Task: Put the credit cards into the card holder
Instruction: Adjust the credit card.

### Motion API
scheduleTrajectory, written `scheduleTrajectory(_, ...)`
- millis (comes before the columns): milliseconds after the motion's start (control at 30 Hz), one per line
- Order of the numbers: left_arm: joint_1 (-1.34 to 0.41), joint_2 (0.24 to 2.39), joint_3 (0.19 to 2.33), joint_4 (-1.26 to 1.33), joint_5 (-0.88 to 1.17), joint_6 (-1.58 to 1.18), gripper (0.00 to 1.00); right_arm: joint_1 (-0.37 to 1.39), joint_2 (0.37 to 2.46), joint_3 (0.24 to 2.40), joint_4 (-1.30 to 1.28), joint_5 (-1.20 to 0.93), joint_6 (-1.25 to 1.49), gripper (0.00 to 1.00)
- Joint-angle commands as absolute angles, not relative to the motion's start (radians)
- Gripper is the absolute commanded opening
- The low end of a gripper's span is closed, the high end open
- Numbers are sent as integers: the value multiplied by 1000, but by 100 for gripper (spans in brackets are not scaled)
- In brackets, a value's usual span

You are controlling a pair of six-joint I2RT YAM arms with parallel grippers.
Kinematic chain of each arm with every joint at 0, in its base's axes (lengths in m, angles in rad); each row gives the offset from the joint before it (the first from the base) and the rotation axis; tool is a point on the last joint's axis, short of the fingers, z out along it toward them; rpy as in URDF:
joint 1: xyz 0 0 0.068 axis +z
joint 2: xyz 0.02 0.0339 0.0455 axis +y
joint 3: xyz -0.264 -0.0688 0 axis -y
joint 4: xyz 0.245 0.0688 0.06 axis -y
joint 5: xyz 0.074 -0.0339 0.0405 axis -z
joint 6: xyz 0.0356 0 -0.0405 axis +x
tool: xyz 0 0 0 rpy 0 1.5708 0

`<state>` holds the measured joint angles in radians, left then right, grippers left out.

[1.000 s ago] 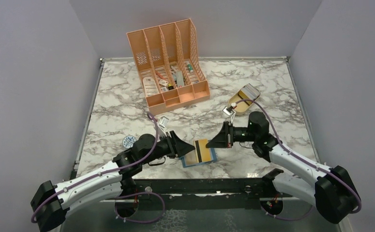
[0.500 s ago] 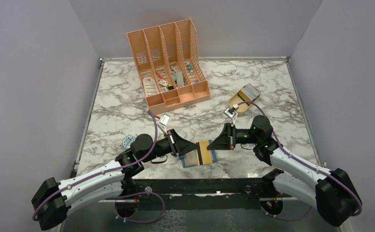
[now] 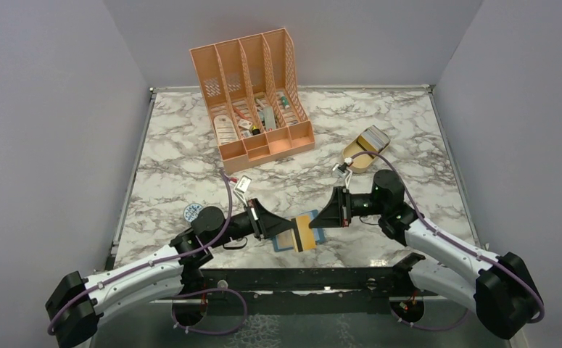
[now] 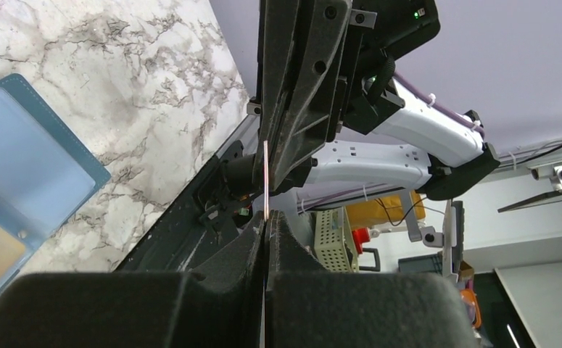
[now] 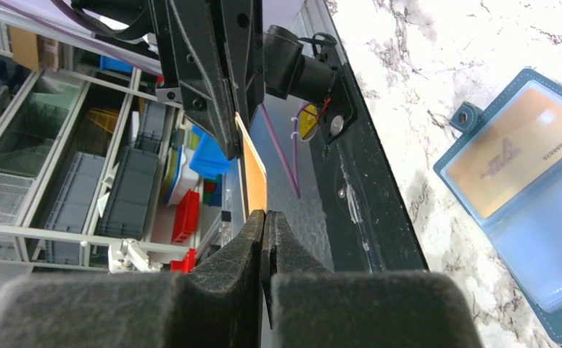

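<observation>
A gold credit card (image 3: 303,233) is held flat just above the open teal card holder (image 3: 315,235), which lies flat near the table's front edge. My left gripper (image 3: 291,223) is shut on the card's left end and my right gripper (image 3: 315,215) is shut on its right end, fingertips facing each other. The left wrist view has the card (image 4: 265,181) edge-on between my left gripper (image 4: 265,221) and the right one. In the right wrist view its orange face (image 5: 253,177) rises from my right gripper (image 5: 264,214). Another credit card (image 5: 513,156) sits in a pocket of the holder (image 5: 553,239).
A peach desk organizer (image 3: 256,94) stands at the back. A tan oval tray (image 3: 365,148) with cards lies behind the right arm. A round blue-white disc (image 3: 193,212) lies left of the left arm. The table's black front rail (image 3: 292,275) runs just below the holder.
My left gripper has moved in and shut on the card that the right gripper held. The card is still held flat.
</observation>
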<state>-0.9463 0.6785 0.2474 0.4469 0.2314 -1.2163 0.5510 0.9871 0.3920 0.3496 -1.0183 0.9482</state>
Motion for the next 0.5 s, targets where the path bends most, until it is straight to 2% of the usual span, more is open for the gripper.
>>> scheduleTrajectory(0,-937,626,244,500,228,-1231,0,541,968,399,241,-1068,862,1)
scheduleTrajectory(233,-933,599,263,471,240,-1207,0,541,949,399,240,-1098,853,1)
scheduleTrajectory(267,-933,600,264,467,241,-1205,0,541,943,397,261,-1103,867,5)
scheduleTrajectory(400,-933,615,265,466,246,-1201,0,541,886,378,384,-1102,959,34)
scheduleTrajectory(467,-934,632,269,466,254,-1191,0,541,855,388,384,-1084,970,44)
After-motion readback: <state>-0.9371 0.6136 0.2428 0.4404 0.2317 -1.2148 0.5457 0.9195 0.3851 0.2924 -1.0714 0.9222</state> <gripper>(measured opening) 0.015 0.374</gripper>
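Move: Both hands hold the gold credit card by opposite long edges, fingertips facing. The open card holder lies beneath it on the table, some 9 cm below both hands and about 1 cm ahead, roughly 4 cm to the left hand's right and 4 cm to the right hand's left. The card's middle sits about 2 cm nearer the base than the right hand and 3 cm to its left. The card box stands some 26 cm ahead and 15 cm right of the right hand. The right hand lets go of the card: its fingers open a bit over a third while it draws back about 1.5 cm, sinking first and then lifting again. The left hand keeps its pinch on the card's other long edge and rises about 1.5 cm above the holder, easing slightly to the left. ##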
